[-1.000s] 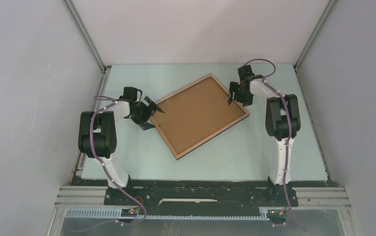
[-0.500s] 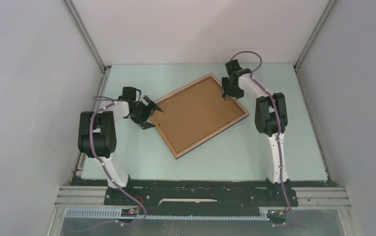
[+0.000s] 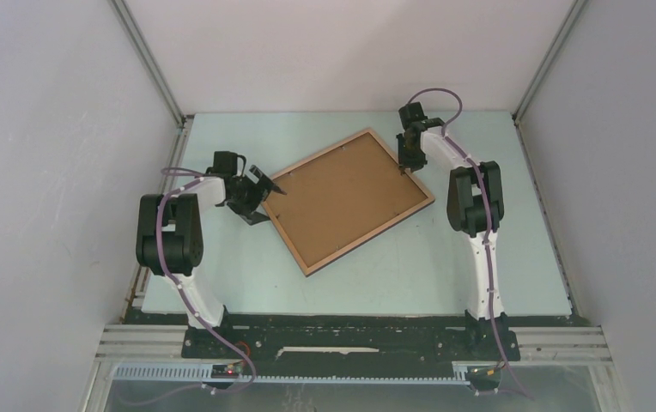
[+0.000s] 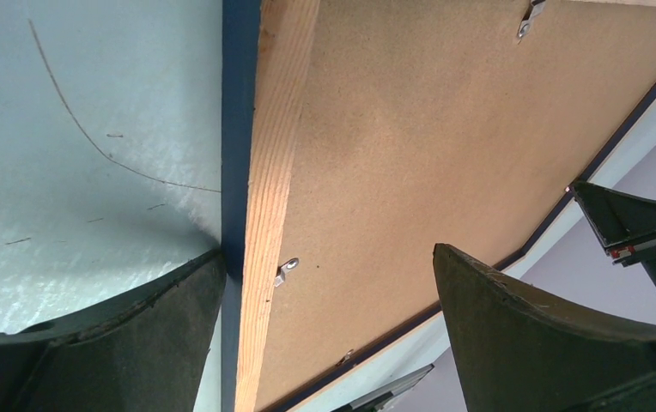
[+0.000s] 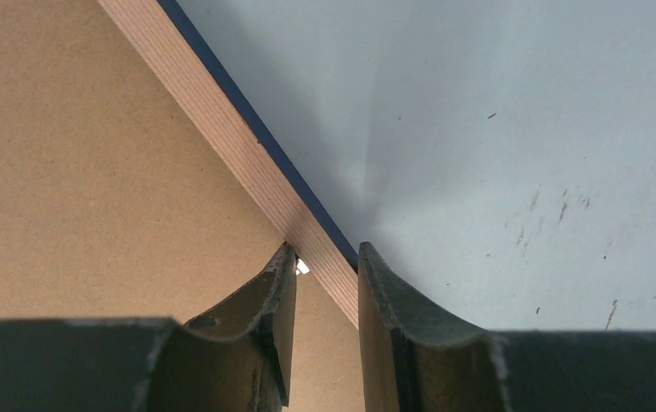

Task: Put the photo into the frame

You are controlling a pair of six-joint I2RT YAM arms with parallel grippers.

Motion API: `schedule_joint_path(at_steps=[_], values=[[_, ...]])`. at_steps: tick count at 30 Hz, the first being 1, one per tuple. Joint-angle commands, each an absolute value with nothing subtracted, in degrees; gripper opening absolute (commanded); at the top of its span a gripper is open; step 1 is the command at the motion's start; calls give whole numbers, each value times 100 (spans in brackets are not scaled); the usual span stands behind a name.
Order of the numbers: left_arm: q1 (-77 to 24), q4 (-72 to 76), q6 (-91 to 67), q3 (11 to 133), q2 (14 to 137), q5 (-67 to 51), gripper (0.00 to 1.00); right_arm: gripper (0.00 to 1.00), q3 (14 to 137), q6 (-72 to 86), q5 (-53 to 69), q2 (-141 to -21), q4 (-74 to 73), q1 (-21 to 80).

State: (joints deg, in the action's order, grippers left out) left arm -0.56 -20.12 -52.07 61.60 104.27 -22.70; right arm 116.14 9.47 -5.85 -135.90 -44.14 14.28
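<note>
The frame (image 3: pixel 373 238) lies tilted on the table, wood face up. The photo (image 3: pixel 350 196) sits inside it, brown fibreboard back up, its beach print hidden. My left gripper (image 3: pixel 266 190) is open at the frame's left corner. In the left wrist view its jaws (image 4: pixel 326 251) straddle the wood rail (image 4: pixel 269 172), with a small metal tab (image 4: pixel 286 270) and the photo's back (image 4: pixel 445 146) between them. My right gripper (image 3: pixel 405 166) is over the far right rail. Its jaws (image 5: pixel 325 247) stand narrowly apart over the rail (image 5: pixel 213 112), the left fingertip at a metal tab (image 5: pixel 302 267) beside the photo's back (image 5: pixel 93 172).
The pale green table (image 3: pixel 479 129) is walled by grey panels on the left, back and right. The frame's navy underside shows as a thin line along its outer edges. Both arm bases stand at the near edge.
My right gripper swung left over the frame's far right rail, then came back slightly right along the rail. The left arm, the frame and the photo have not moved.
</note>
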Motion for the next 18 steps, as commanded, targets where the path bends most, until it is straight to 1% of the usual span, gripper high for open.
schedule_joint_path(at_steps=[1,3,6,7,8,11,12,13,14,15,18], values=[[-158,-1600,-5256,5972,10471,-2198,100,15,11758,1148,-159,-13803,-4622,1564],[-179,-1600,-5244,5975,10470,-2171,100,0,11775,1169,-68,-13822,-4632,1557],[-193,-1623,-5166,5997,10376,-2126,100,0,11766,1179,161,-13784,-4561,1529],[-193,-1633,-5115,6013,10322,-2107,100,1,11765,1201,273,-13767,-4519,1505],[-193,-1653,-5045,6065,10251,-2061,100,10,11796,1234,356,-13745,-4510,1478],[-162,-1722,-4844,6114,9919,-1932,100,49,11843,1343,433,-13536,-4547,1401],[-147,-1716,-4772,6112,9750,-1900,100,59,11824,1386,296,-13396,-4601,1391],[-135,-1671,-4687,6087,9575,-1883,100,68,11771,1455,85,-13240,-4671,1381],[-125,-1528,-4606,6052,9368,-1888,100,73,11636,1534,-141,-13013,-4706,1373],[-123,-1386,-4523,5994,9127,-1883,100,77,11450,1578,-242,-12757,-4678,1353],[-137,-925,-4253,5743,8287,-1744,99,82,10462,1825,-484,-11757,-4249,1327]])
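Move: The right hand's half-shut fingers straddle the frame's right short rim at its clip, about 1 cm below and otherwise level; the near-rim clip lies some 14 cm back and 2 left, the far-rim clip roughly 9 ahead and 18 left. The open left hand straddles the left short rim, whose clip sits about 2 cm back, 1 left and 2 below; another far-rim clip is some 13 ahead and 5 right. Right fingers open off the clip, drawing back about 2 cm; wide-open left hand rises 5 cm from the frame. ##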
